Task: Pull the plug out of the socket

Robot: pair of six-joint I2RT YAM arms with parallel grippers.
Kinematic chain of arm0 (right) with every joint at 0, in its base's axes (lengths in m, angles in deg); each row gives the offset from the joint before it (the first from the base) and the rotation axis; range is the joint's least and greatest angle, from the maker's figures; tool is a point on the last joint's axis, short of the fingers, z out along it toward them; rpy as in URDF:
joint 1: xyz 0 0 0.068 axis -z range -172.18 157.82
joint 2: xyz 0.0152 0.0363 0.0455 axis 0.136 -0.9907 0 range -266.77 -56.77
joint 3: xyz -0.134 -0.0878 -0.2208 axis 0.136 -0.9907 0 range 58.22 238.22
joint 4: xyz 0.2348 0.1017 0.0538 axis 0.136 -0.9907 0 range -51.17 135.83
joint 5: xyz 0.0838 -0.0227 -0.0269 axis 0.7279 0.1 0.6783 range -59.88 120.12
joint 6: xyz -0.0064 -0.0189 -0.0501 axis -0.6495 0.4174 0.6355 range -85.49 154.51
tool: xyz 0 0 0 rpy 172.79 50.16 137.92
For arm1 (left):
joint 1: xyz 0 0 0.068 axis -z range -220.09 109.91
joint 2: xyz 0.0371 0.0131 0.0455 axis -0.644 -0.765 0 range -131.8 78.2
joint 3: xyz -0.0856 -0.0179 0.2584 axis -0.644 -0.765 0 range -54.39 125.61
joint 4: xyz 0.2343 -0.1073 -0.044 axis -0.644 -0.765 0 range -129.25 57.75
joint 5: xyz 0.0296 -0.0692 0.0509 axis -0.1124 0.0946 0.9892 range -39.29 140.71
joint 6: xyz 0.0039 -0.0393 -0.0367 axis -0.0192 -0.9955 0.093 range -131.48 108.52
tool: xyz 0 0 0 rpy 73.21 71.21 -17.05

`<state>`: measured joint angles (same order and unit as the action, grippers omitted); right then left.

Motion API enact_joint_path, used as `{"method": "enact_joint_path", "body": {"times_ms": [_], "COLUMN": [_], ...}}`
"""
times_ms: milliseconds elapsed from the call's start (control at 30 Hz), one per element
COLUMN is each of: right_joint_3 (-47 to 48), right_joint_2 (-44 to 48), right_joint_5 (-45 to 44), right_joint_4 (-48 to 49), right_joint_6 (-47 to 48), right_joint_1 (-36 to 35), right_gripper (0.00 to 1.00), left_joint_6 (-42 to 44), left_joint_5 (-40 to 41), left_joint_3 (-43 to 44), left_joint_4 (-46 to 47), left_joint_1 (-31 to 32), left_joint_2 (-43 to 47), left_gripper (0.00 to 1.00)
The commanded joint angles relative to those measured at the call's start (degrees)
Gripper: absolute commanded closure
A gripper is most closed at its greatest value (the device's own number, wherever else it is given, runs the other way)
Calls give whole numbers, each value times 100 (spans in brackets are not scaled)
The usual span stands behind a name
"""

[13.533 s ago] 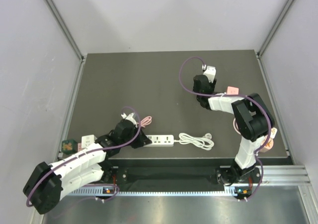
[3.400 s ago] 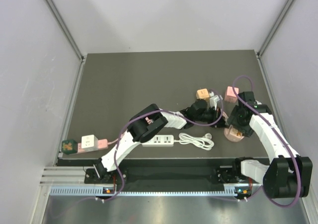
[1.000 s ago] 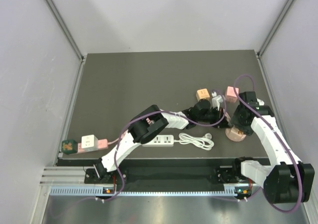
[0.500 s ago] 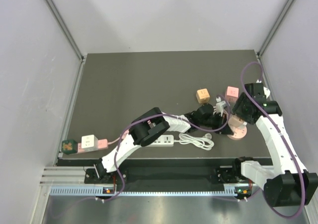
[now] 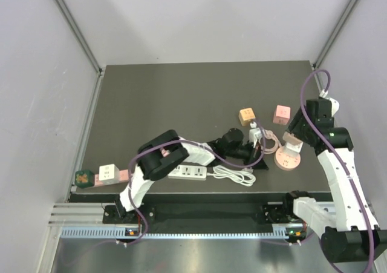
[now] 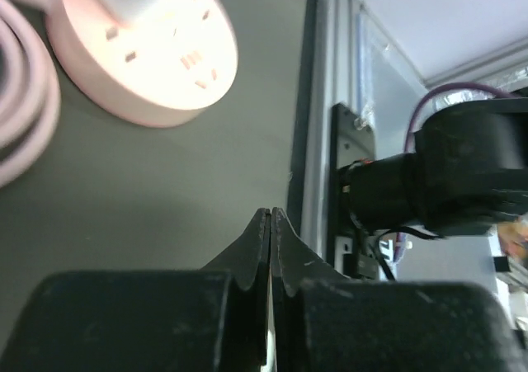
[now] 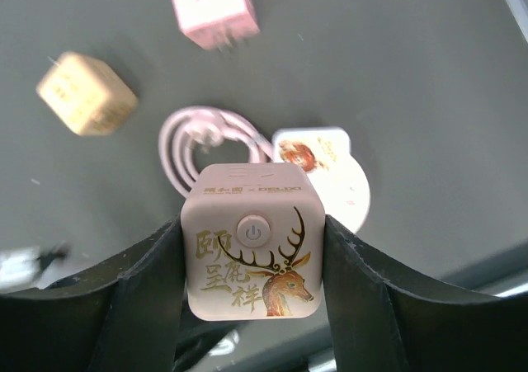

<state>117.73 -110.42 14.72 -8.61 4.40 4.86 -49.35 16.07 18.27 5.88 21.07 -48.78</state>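
Note:
A pale pink cube plug (image 7: 252,252) with a gold deer and a power button sits between the fingers of my right gripper (image 7: 253,240), which is shut on its sides. In the top view the plug (image 5: 293,141) hangs just above and beyond the round pink socket (image 5: 286,160). The socket (image 7: 334,182) lies on the table below the plug, with its pink cord (image 7: 206,145) coiled beside it. My left gripper (image 6: 271,215) is shut on nothing, low over the table to the left of the socket (image 6: 157,67). From above, that left gripper (image 5: 259,160) is apart from the socket.
A tan cube (image 5: 246,115) and a pink cube (image 5: 281,114) lie beyond the socket. A white adapter (image 5: 255,132) rests by the left arm's wrist. Near the front edge lie a white power strip (image 5: 190,172) and a white coiled cable (image 5: 236,175). Another strip with a cube (image 5: 109,174) is at the far left.
My right gripper has risen and drawn back to the right with the cube plug, which has come off the round socket. The left arm has pulled back to the left, still shut.

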Motion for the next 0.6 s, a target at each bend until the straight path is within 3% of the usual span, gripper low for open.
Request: {"method": "enact_joint_path", "body": {"times_ms": [0,200,400,567], "right_joint_3": [1,-904,-1388,-1714], "right_joint_2": [240,127,-584,-1252], "right_joint_5": [194,687,-348,-640], "right_joint_4": [1003,2892,4676,6469], "right_joint_6": [128,-65,22,268], "right_joint_1": [-64,-537,-2005,-2788], "right_gripper": [100,100,100,100], "left_joint_6": [780,1202,1589,1493], "left_joint_5": [263,817,2284,3783], "left_joint_3": [-576,-1621,-2904,-3504], "left_joint_4": [635,819,1003,1346], "left_joint_1": [-184,-649,-1273,-1564], "left_joint_2": [1191,2404,3661,3917], "left_gripper": [100,100,100,100]}}
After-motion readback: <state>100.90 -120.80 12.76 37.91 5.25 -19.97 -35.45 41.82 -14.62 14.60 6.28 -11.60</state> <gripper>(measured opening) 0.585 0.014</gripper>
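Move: The pale pink plug is already in the right hand, about 18 cm above the table. The yellow cube it is carried towards lies some 13 cm ahead of that hand, 10 cm to the left and 16 cm below. The pink cube is 14 cm ahead and 3 cm right; the round pink socket is about 3 cm back and 2 cm right, 17 cm down. From the left hand the yellow cube lies roughly 20 cm ahead, 7 cm left and 3 cm below. The freed plug, still gripped, travels with the right hand about 15 cm left and 9 cm forward, away from the round socket towards the yellow cube. It goes forward first, then swings left while sinking slightly, turning counter-clockwise with the fingertips tilting up. The empty left hand, still shut, rises and sweeps left and forward, clear of the socket, turning about 40 degrees counter-clockwise. ##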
